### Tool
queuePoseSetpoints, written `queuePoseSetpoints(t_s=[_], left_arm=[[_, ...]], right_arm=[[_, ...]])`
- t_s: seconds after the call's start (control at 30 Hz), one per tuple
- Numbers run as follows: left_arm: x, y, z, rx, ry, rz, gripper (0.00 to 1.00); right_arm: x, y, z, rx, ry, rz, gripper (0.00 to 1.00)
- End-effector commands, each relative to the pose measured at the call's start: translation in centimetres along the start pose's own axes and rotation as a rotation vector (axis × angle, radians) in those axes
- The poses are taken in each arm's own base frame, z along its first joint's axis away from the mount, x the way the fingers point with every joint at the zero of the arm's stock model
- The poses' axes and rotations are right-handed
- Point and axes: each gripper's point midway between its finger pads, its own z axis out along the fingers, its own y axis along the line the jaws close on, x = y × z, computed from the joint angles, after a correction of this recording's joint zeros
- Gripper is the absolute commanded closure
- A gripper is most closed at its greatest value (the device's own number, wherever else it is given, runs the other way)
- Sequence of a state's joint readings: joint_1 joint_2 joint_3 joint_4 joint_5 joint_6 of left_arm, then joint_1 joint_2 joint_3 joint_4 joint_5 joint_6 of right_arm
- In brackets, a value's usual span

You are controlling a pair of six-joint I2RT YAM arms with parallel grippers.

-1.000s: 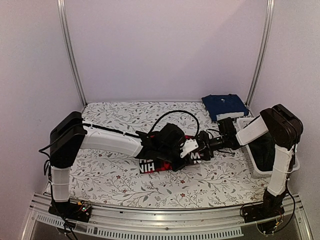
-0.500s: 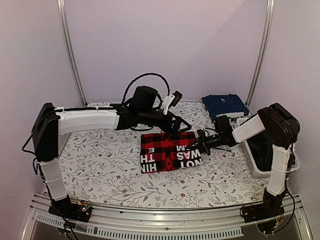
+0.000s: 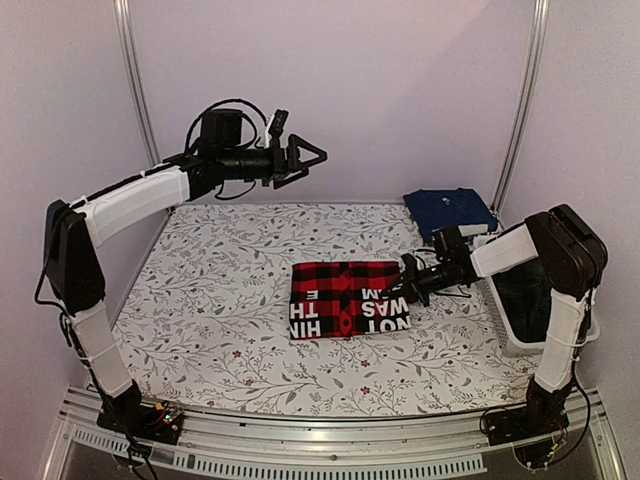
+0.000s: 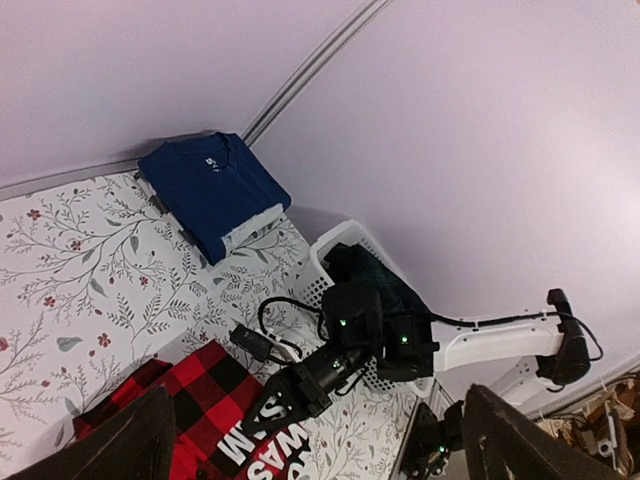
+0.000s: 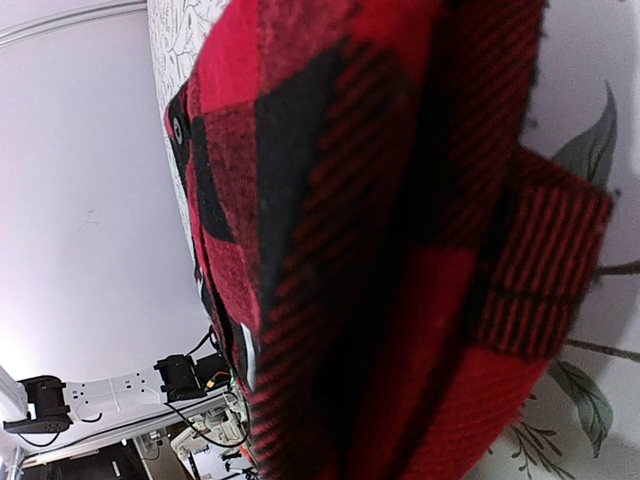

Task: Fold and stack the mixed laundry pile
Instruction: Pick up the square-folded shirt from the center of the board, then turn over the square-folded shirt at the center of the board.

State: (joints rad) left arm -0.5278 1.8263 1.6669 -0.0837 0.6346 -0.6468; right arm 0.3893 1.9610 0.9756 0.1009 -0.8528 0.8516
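Observation:
A folded red-and-black checked flannel shirt [image 3: 348, 300] with white lettering lies mid-table. My right gripper [image 3: 407, 283] sits low at its right edge, shut on the cloth. In the right wrist view the flannel shirt [image 5: 380, 260] fills the middle of the frame and hides the fingers. My left gripper [image 3: 305, 160] hangs open and empty, high above the table's back left. From there the left wrist view looks down on the flannel shirt [image 4: 205, 395] and the right gripper [image 4: 250, 425]. A navy blue folded garment [image 3: 450, 210] lies at the back right. A dark plaid garment [image 4: 385, 280] sits in the basket.
A white lattice basket [image 3: 505, 325] stands at the table's right edge, beside the right arm. A floral-print cloth [image 3: 220, 300] covers the table. Metal frame posts [image 3: 140, 100] rise at the back corners.
My left arm let go of the flannel shirt, opened, and swung up and back to the left. The right gripper shut on the shirt's right edge, and the shirt shifted slightly right.

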Motion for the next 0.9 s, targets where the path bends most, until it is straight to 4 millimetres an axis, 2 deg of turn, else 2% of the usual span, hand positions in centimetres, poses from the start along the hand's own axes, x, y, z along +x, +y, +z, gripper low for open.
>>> queuePoseSetpoints(t_s=[0.0,0.2,0.37,0.43,0.53,0.7,0.77,0.87], left_arm=[[-1.8,0.1,-4.0,0.036,-0.006,-0.083,0.00],[-5.9,1.3,-10.1,0.058,-0.137,-0.067,0.00],[-7.6,2.2,-13.0,0.067,-0.191,-0.093,0.00],[-6.8,3.0,-13.3,0.055,-0.189,-0.112,0.00],[-4.5,5.2,-13.9,0.044,-0.172,-0.183,0.00],[-1.3,9.3,-14.9,-0.113,-0.141,-0.198,0.00],[0.2,10.7,-15.1,-0.169,-0.121,-0.227,0.00],[2.1,12.2,-15.3,-0.224,-0.096,-0.259,0.00]], right_arm=[[-1.1,1.0,-0.5,0.010,-0.041,-0.035,1.00],[-2.4,1.8,-0.8,0.058,-0.050,-0.039,1.00],[-2.7,1.9,-0.9,0.075,-0.056,-0.024,1.00],[-2.7,1.7,-0.8,0.080,-0.052,-0.017,1.00],[-2.8,2.3,-1.1,0.086,-0.061,-0.013,1.00],[-2.9,4.3,-2.9,0.134,-0.074,-0.043,1.00],[-2.7,4.5,-3.6,0.159,-0.074,-0.038,1.00],[-2.3,4.4,-5.8,0.249,-0.083,-0.019,1.00]])
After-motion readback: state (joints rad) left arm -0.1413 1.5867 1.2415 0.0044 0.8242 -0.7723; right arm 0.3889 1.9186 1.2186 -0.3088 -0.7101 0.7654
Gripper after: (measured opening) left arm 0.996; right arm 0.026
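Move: The right hand has the right edge of the square-folded shirt between its shut fingers; the shirt's middle lies about 10 cm to its left, 3 cm back and some 3 cm below. The navy folded shirt is roughly 30 cm ahead and 14 cm to the right, the white basket about 28 cm to the right and level with the hand. From the raised, empty left hand, the square-folded shirt's middle is some 11 cm back, 8 cm right and 33 cm below. Upward and slightly forward, about 3.5 cm up and 2.5 cm out, the right hand draws the square-folded shirt by its right edge, keeping its pinch while the fingers tip some 10 degrees farther down. The left hand, open and empty, swings about 17 cm left away from the shirt, first rising about 5 cm, then sinking about 10. ##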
